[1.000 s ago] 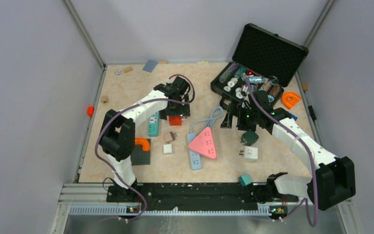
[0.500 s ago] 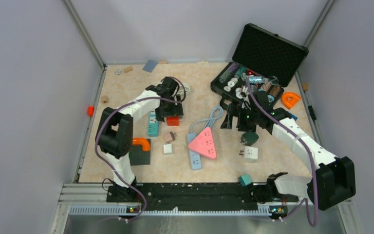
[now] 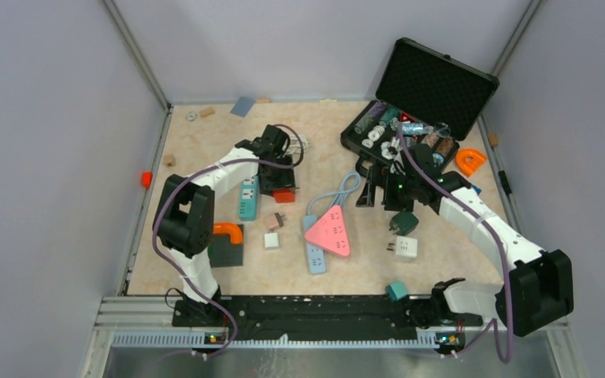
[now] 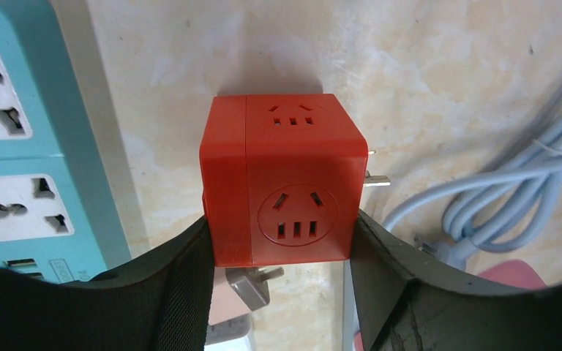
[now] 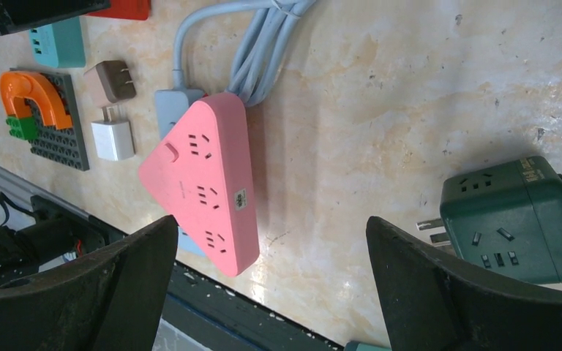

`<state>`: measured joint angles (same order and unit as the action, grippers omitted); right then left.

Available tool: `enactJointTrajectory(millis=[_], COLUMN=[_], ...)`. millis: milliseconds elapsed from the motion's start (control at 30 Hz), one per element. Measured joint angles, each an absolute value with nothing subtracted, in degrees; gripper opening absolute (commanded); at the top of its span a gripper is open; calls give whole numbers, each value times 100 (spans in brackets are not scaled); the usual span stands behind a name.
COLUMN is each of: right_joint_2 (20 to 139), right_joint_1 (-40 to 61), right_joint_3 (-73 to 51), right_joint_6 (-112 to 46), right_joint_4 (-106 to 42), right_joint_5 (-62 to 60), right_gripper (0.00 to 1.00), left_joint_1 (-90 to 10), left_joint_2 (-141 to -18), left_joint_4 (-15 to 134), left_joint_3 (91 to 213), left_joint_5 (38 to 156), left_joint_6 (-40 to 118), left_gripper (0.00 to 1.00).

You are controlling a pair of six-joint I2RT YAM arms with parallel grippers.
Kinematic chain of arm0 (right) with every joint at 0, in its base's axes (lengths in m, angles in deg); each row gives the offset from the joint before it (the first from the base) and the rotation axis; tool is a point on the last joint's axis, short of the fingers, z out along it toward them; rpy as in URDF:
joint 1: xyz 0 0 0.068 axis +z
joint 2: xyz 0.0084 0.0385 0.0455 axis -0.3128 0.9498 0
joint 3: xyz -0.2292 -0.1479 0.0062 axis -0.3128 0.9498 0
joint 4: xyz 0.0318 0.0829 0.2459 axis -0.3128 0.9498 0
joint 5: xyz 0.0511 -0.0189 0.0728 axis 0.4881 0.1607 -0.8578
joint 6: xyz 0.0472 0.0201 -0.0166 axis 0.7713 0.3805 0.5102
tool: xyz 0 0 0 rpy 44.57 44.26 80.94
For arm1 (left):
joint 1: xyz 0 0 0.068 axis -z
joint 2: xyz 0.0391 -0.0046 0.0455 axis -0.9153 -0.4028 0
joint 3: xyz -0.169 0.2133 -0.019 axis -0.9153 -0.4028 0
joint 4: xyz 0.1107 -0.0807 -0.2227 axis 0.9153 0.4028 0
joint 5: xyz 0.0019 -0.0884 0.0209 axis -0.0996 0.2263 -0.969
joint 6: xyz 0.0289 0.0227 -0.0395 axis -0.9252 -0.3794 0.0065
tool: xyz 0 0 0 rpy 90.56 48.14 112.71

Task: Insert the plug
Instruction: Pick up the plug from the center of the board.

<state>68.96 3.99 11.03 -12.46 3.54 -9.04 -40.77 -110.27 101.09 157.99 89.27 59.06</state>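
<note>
A red cube plug (image 4: 285, 183) with metal prongs on its right side rests on the table next to a teal power strip (image 4: 22, 139). My left gripper (image 4: 279, 223) has both fingers pressed against the cube's two sides. From above, that gripper (image 3: 278, 189) covers most of the red cube plug (image 3: 283, 194). My right gripper (image 5: 271, 219) hangs wide open and empty over bare table, between a pink triangular power strip (image 5: 201, 179) and a dark green cube plug (image 5: 516, 219). The top view shows the right gripper (image 3: 390, 201) just above the green cube (image 3: 403, 223).
A grey-blue strip (image 3: 315, 256) lies under the pink one (image 3: 332, 231), its cable coiled behind. A brown adapter (image 3: 274, 222), a white charger (image 3: 272, 240) and a white cube plug (image 3: 406, 248) lie nearby. An open black case (image 3: 410, 126) stands back right. An orange arch on a brick plate (image 3: 227, 236) is at left.
My left gripper has shifted a little left and lower over the red cube plug, and its fingers have drawn in against the cube's sides. The right arm has stayed put.
</note>
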Motion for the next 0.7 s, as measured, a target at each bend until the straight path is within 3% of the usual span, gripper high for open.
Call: enactJointTrajectory(millis=[167,500,700], right_joint_2=[6898,6847,6404], right_joint_1=[399,246,213], right_joint_3=[948,832,841], right_joint_6=[-1285,-1263,-1176], right_joint_4=[404,367,9], right_joint_5=[-906,-1247,-1689], right_gripper=[95,96,96], left_joint_1=[-4075,-4077,-4077], left_joint_2=[-10352,-7595,-6785], left_joint_4=[9790,8516,7532], left_joint_3=[15319,14394,13710], left_joint_5=[9386,10551,11589], left_joint_6=[5771,5373,5069], left_gripper=[0,0,0])
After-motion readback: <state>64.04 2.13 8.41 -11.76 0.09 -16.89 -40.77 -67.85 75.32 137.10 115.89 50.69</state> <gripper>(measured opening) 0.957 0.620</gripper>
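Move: The red plug is already between the left fingers. The pink power strip lies about 10 cm back and 11 cm right of that hand, 1 cm lower; the small brown plug is 8 cm back and 2 cm left, and the teal strip's middle 8 cm left and 1 cm back, both 2 cm lower. From the open right hand, the red plug is roughly 20 cm left, 10 cm ahead and 8 cm below, the pink strip 10 cm left, 1 cm back and 9 cm below. The red plug, kept in the left fingers' pinch, is lifted fast off the table by some 21 cm while being drawn back about 8 cm and a little right, nearer the right hand. The left wrist swings the fingers up from nearly straight down to mostly rightward and forward. The empty right hand, fingers still wide open, rises about 6 cm, its wrist tilting slightly. ##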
